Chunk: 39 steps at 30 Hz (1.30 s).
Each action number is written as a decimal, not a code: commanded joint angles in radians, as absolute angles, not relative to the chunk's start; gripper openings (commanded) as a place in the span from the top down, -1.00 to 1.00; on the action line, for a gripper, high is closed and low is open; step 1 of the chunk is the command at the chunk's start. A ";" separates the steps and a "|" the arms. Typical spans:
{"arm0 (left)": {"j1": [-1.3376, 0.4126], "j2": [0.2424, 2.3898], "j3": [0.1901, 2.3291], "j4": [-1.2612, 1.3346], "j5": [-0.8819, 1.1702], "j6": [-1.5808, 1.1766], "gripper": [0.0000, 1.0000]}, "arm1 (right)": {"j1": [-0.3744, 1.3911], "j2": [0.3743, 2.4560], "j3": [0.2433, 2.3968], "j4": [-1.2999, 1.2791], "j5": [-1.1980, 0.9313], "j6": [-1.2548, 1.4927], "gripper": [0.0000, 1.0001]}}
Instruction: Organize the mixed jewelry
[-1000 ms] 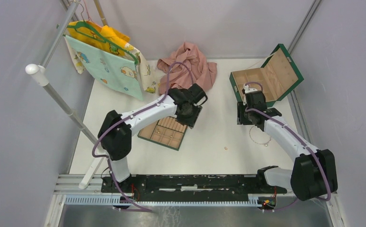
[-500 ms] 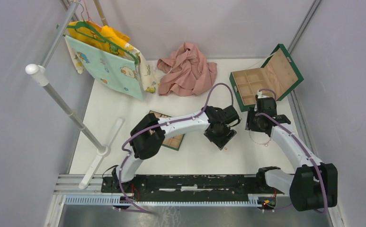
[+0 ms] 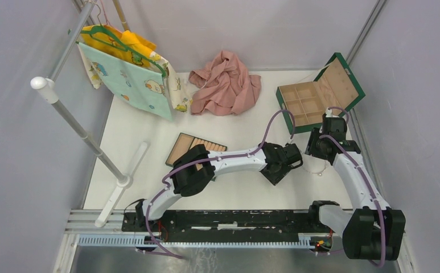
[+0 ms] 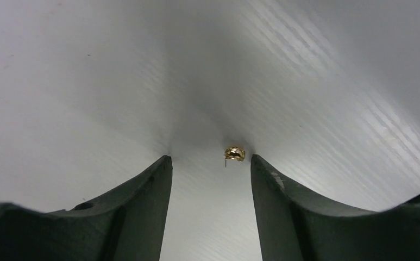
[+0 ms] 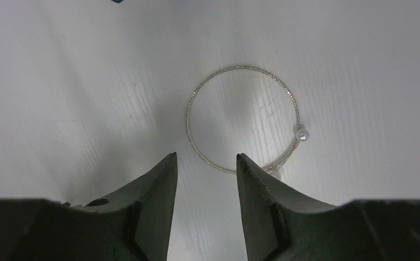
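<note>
A tiny gold earring (image 4: 234, 153) lies on the white table just beyond my left gripper's (image 4: 210, 159) fingertips, close to the right finger. The left gripper is open and empty; in the top view it (image 3: 278, 168) sits at the table's middle right and hides the earring. A thin silvery wire bangle (image 5: 244, 117) with a pearl end lies flat just ahead of my right gripper (image 5: 206, 156), which is open and empty, with the bangle's near edge running between its fingertips. In the top view the right gripper (image 3: 319, 149) hovers over the bangle (image 3: 318, 171).
An open green box (image 3: 320, 96) with tan compartments stands at the back right. A tan compartmented tray (image 3: 189, 145) lies behind the left arm, partly hidden by it. A pink cloth (image 3: 225, 83) lies at the back. A rack with hanging cloths (image 3: 127, 67) stands at the left.
My left arm has swung right from the tray to the earring at the middle right. My right gripper has moved right and nearer, from beside the box to over the bangle.
</note>
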<state>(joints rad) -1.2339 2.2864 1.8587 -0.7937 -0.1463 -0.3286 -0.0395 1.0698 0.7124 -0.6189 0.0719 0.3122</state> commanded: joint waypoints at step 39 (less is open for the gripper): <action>-1.226 2.276 1.861 -0.760 -0.258 -0.305 0.64 | -0.042 1.029 0.764 -0.599 0.065 0.333 0.00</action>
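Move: A small gold earring lies on the table between my open left fingertips, about 1 cm back and 1 cm right of my left hand point and roughly 1 cm below it, close to the rear-right finger. The bracelet ring lies some 7 cm ahead and 14 cm right of that hand; the jewelry tray is about 8 cm ahead and 25 cm left. From my right hand the earring is about 8 cm back, 13 cm left and 7 cm down. I shift my left hand forward about 2 cm at table level, swinging the fingertips a few degrees forward, then hold it still over the table. Throughout, I steadily close the fingers from well open until both tips sit against the gold earring, with the rear-right finger bringing it to the middle. ##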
